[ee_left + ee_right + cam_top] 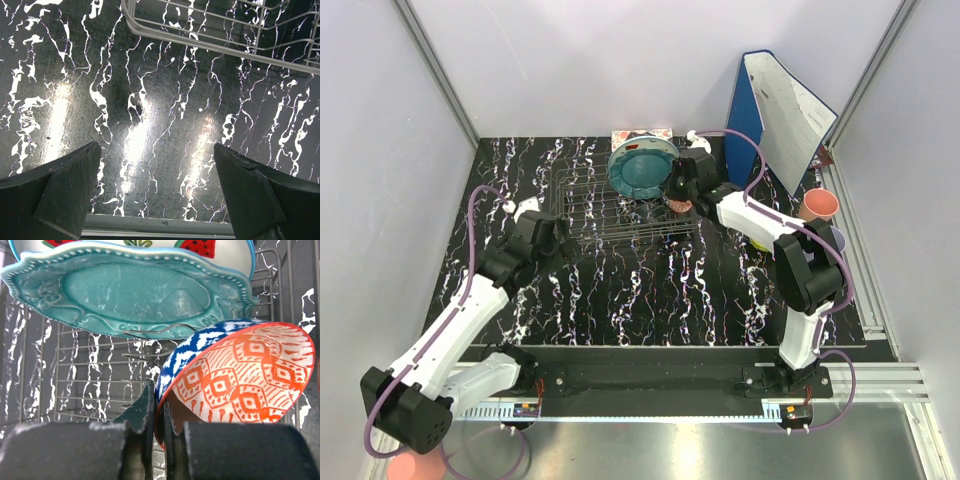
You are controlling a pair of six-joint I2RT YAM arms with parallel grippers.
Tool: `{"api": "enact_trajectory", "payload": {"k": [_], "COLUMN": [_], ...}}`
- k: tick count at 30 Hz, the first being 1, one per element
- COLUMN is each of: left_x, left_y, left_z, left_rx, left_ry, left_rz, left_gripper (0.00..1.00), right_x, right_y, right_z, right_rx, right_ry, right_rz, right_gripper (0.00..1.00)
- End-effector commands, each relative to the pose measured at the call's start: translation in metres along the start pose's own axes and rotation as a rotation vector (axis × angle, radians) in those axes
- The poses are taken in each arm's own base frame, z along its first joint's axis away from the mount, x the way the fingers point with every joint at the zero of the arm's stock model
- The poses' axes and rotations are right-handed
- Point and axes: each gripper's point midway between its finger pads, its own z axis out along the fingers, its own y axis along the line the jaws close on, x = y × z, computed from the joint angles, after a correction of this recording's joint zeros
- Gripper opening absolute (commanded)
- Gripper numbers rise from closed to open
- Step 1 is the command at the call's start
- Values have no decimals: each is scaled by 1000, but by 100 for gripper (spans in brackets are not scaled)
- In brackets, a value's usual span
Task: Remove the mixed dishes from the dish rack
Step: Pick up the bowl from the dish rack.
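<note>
The grey wire dish rack (pixel 605 210) stands at the back of the marbled table. A teal scalloped plate (pixel 642 168) leans upright in it, and in the right wrist view the white plate with red watermelon marks (pixel 220 251) stands just behind the teal plate (pixel 135 290). My right gripper (pixel 163 412) is shut on the rim of the blue-white patterned bowl (pixel 240 375), one finger outside and one inside its orange-patterned interior. From above, that gripper (pixel 677 192) sits at the rack's right end over the bowl (pixel 681 205). My left gripper (pixel 157 185) is open over bare table by the rack's corner (pixel 200 30).
A blue binder (pixel 752 110) stands open at the back right. A pink cup (pixel 818 205) and a lilac cup (pixel 836 238) sit beside the right arm. A patterned book (pixel 642 134) lies behind the plates. Walls close both sides.
</note>
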Motion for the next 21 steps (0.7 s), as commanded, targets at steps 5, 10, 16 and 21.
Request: {"api": "enact_trajectory", "payload": {"k": [5, 10, 16, 21], "left_x": [-8, -7, -14, -20], "left_y": [-2, 1, 1, -1], "left_z": [-8, -8, -13, -13], "left_rx": [30, 29, 28, 19], "left_ry": [-58, -63, -91, -103], "left_rz": [-18, -19, -15, -2], "left_gripper": [99, 99, 99, 99], "right_x": [-42, -66, -101, -122], "right_y": [6, 29, 65, 96], "right_z": [-26, -41, -73, -107], "right_rx": [13, -54, -132, -184], "right_ry": [-73, -105, -131, -149], "right_rz": [-72, -82, -127, -206], "right_gripper": [0, 0, 0, 0]}}
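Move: The patterned bowl is already pinched by its rim in my right hand, its middle roughly 3 cm to the right and 4 cm below the fingers, level fore and aft. The teal plate stands about 7 cm left and 6 cm ahead, slightly lower. The yellow bowl sits some 20 cm right, 7 cm back and 9 cm down. From my left hand, the patterned bowl is about 21 cm ahead, 27 cm right and 3 cm lower. With my right fingers keeping their shut pinch on the patterned bowl's rim, I first ease it back about 1 cm, away from the teal plate. Then I lift it ever faster, almost straight up, by about 8 cm out of the dish rack, the wrist turning only slightly counter-clockwise. ##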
